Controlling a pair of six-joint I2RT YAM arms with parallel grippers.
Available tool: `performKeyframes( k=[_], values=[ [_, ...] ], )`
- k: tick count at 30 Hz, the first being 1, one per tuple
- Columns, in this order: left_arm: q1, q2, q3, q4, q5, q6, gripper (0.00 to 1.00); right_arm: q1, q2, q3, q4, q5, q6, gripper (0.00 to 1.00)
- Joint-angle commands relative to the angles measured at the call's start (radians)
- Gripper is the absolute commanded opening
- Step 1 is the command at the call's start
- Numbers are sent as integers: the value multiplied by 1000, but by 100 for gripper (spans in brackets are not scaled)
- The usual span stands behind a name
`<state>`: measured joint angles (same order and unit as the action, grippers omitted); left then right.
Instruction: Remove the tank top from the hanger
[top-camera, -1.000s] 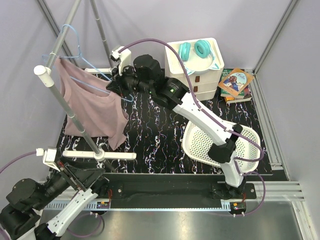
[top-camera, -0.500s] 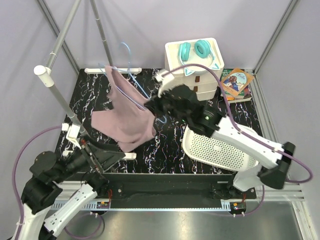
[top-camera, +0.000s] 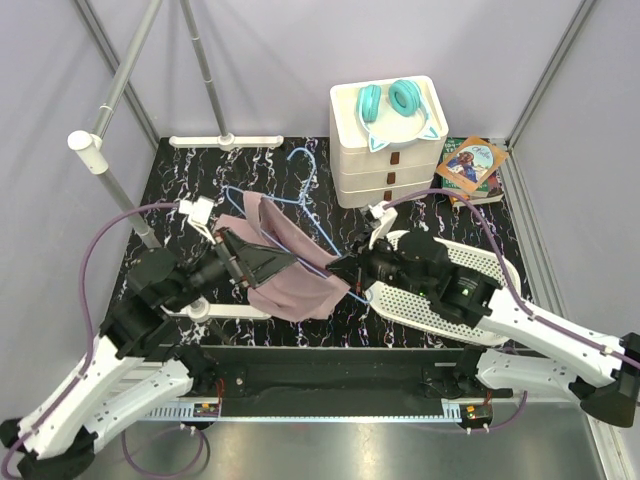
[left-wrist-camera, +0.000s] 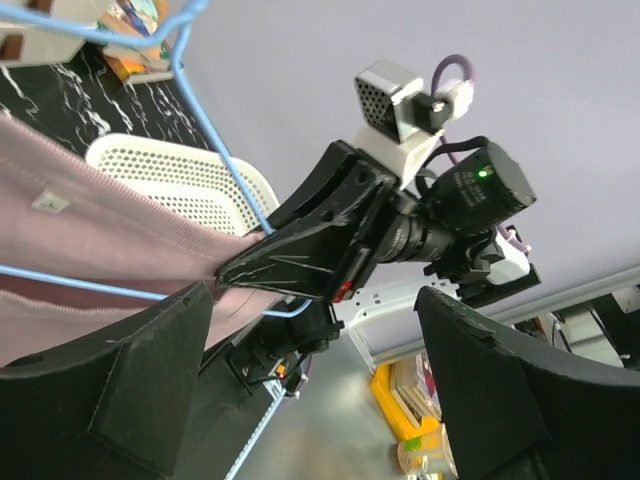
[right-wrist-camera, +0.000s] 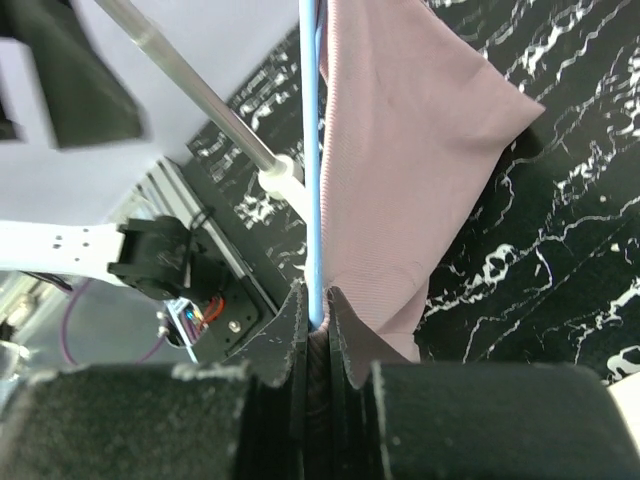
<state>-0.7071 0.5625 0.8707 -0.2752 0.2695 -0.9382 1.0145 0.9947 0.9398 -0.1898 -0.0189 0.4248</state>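
The light-blue wire hanger (top-camera: 298, 192) lies tilted low over the table's middle, with the dusty-pink tank top (top-camera: 295, 285) still draped on it. My right gripper (top-camera: 338, 268) is shut on the hanger's wire at its right end, with a fold of the cloth pinched in too. In the right wrist view the hanger wire (right-wrist-camera: 314, 150) runs straight up from the closed right gripper (right-wrist-camera: 317, 302), and the tank top (right-wrist-camera: 400, 150) hangs beside it. My left gripper (top-camera: 272, 262) is open at the top's left side. In the left wrist view the left gripper (left-wrist-camera: 310, 400) has nothing between its fingers (left-wrist-camera: 110, 390), and the tank top (left-wrist-camera: 80, 240) is off to the left.
A white drawer unit (top-camera: 388, 160) with teal headphones on top stands at the back. A book (top-camera: 472, 165) lies to its right. A white perforated basket (top-camera: 455, 295) sits under the right arm. The grey rail pole (top-camera: 112, 195) slants at the left, above its white base bars (top-camera: 225, 142).
My right gripper has carried the hanger and tank top off the rail, down to the table's front middle. The left arm has risen toward the cloth, its jaws narrowing slightly.
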Motion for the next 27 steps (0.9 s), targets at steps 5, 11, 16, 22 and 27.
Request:
performKeyframes(
  k=[5, 11, 16, 22, 27],
  values=[
    [-222, 166, 59, 151, -343, 58, 86, 7, -39, 2, 104, 5, 17, 0],
    [-256, 280, 94, 169, -438, 50, 77, 9, -53, -6, 99, -3, 14, 0],
    [-258, 391, 148, 185, -464, 61, 69, 7, -64, -10, 66, -10, 11, 0],
    [-258, 511, 234, 219, -434, 113, 49, 7, -83, -36, 58, -15, 8, 0],
    [-256, 573, 267, 222, -408, 137, 0, 9, -90, -38, 32, -6, 32, 10]
  ],
)
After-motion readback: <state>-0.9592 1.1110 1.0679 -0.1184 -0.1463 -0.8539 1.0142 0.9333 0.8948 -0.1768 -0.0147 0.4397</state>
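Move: The left hand, open and empty, goes for the hanger's upper arm just below the neck, about 8 cm ahead, 7 cm to its right and 4 cm lower. The neck is roughly 11 cm ahead and 5 cm right, near hand height; the tank top's middle hangs some 4 cm ahead, 4 cm right and 10 cm lower. From the right hand, which holds the hanger's end with a strap, that spot is about 6 cm ahead, 5 cm left and slightly higher. Rightward and forward, dipping a little, the left hand travels about 14 cm: first mostly right and down past the tank top, then forward and right to the hanger's upper arm below the neck. It rolls and turns about 15 degrees on the way, and late on its wide-open fingers close almost shut around the blue rod. The right hand holds nearly still, keeping its pinch on hanger and strap. ##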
